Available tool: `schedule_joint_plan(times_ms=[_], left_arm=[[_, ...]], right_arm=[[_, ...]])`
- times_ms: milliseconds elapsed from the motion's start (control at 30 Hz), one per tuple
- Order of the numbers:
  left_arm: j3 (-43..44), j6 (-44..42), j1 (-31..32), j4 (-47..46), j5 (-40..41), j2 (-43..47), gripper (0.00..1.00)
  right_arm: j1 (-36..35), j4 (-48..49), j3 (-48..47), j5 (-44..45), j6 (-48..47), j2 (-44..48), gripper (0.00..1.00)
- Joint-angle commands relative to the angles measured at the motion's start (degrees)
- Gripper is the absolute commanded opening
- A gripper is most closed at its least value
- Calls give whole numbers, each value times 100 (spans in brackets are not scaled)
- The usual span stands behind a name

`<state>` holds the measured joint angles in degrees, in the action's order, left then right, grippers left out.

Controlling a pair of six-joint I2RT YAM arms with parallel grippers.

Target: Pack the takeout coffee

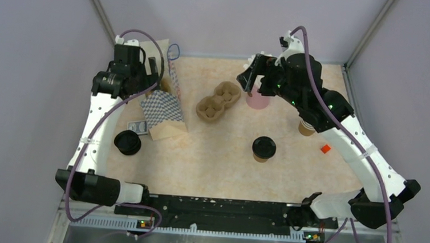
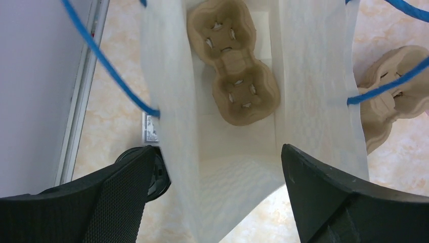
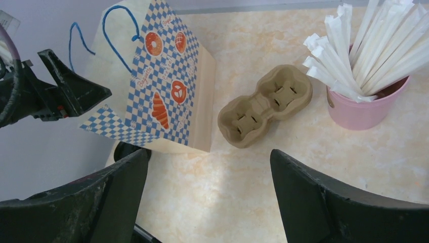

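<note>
The takeout coffee [image 1: 263, 149], a brown paper cup with a black lid, stands upright on the table right of centre, and neither gripper touches it. My left gripper [image 2: 217, 192] is open over the mouth of the blue-checked paper bag [image 1: 165, 109], with the bag's near wall between its fingers. Inside the bag lies a brown pulp cup carrier [image 2: 232, 61]. My right gripper [image 3: 210, 197] hangs open and empty at the back, above bare table and beside the pink cup of straws [image 3: 364, 106], well behind the coffee.
A second pulp carrier [image 1: 219, 100] lies between the bag and the pink cup. A round black-lidded item [image 1: 127, 142] sits left of the bag. Stacked lidless brown cups [image 1: 305, 128] stand under the right arm. A small red piece [image 1: 326, 148] lies at the right.
</note>
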<state>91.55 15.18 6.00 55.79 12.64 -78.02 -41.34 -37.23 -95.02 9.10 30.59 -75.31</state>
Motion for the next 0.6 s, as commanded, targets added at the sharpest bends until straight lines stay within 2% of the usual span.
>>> schedule_joint_plan(times_ms=[0, 67, 133, 167, 267, 400, 567], left_arm=[[-180, 33, -86, -375, -115, 350, 99], [20, -255, -82, -277, -273, 95, 99], [218, -463, -89, -231, -299, -59, 93], [290, -549, -90, -259, -390, -75, 87], [376, -785, -81, -381, -799, -10, 57], [183, -875, -82, -295, -917, 20, 35], [374, -896, -83, -156, -1220, 35, 3]], right_arm=[[30, 141, -37, -160, -129, 245, 89], [29, 402, 182, -252, -227, 394, 89], [24, 537, 345, -145, -254, 490, 89], [29, 551, 363, -74, -266, 498, 89], [30, 518, 226, -90, -366, 453, 89], [30, 338, -20, -30, -605, 411, 89], [27, 254, -71, 52, -727, 495, 89]])
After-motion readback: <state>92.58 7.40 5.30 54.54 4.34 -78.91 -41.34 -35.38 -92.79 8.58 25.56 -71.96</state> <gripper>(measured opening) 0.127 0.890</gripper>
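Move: The paper bag's middle lies about 5 cm ahead of the left hand, 5 cm to its right and 14 cm below; its left wall passes just inside the left finger. The cup tray inside is roughly 7 cm ahead and 6 cm right. On the table, the card box is about 5 cm back and 9 cm left, and the black lids 12 cm back and 13 cm left. From the right hand the bag lies about 10 cm ahead and 37 cm left. Close the left gripper nearly shut from wide open on the rim of the bag's left wall, left finger outside and right finger over the mouth, to pinch the paper. Meanwhile ease the hand slightly back and up, then bring it forward again and about 2 cm to the right, turning the wrist some 10 degrees clockwise. ##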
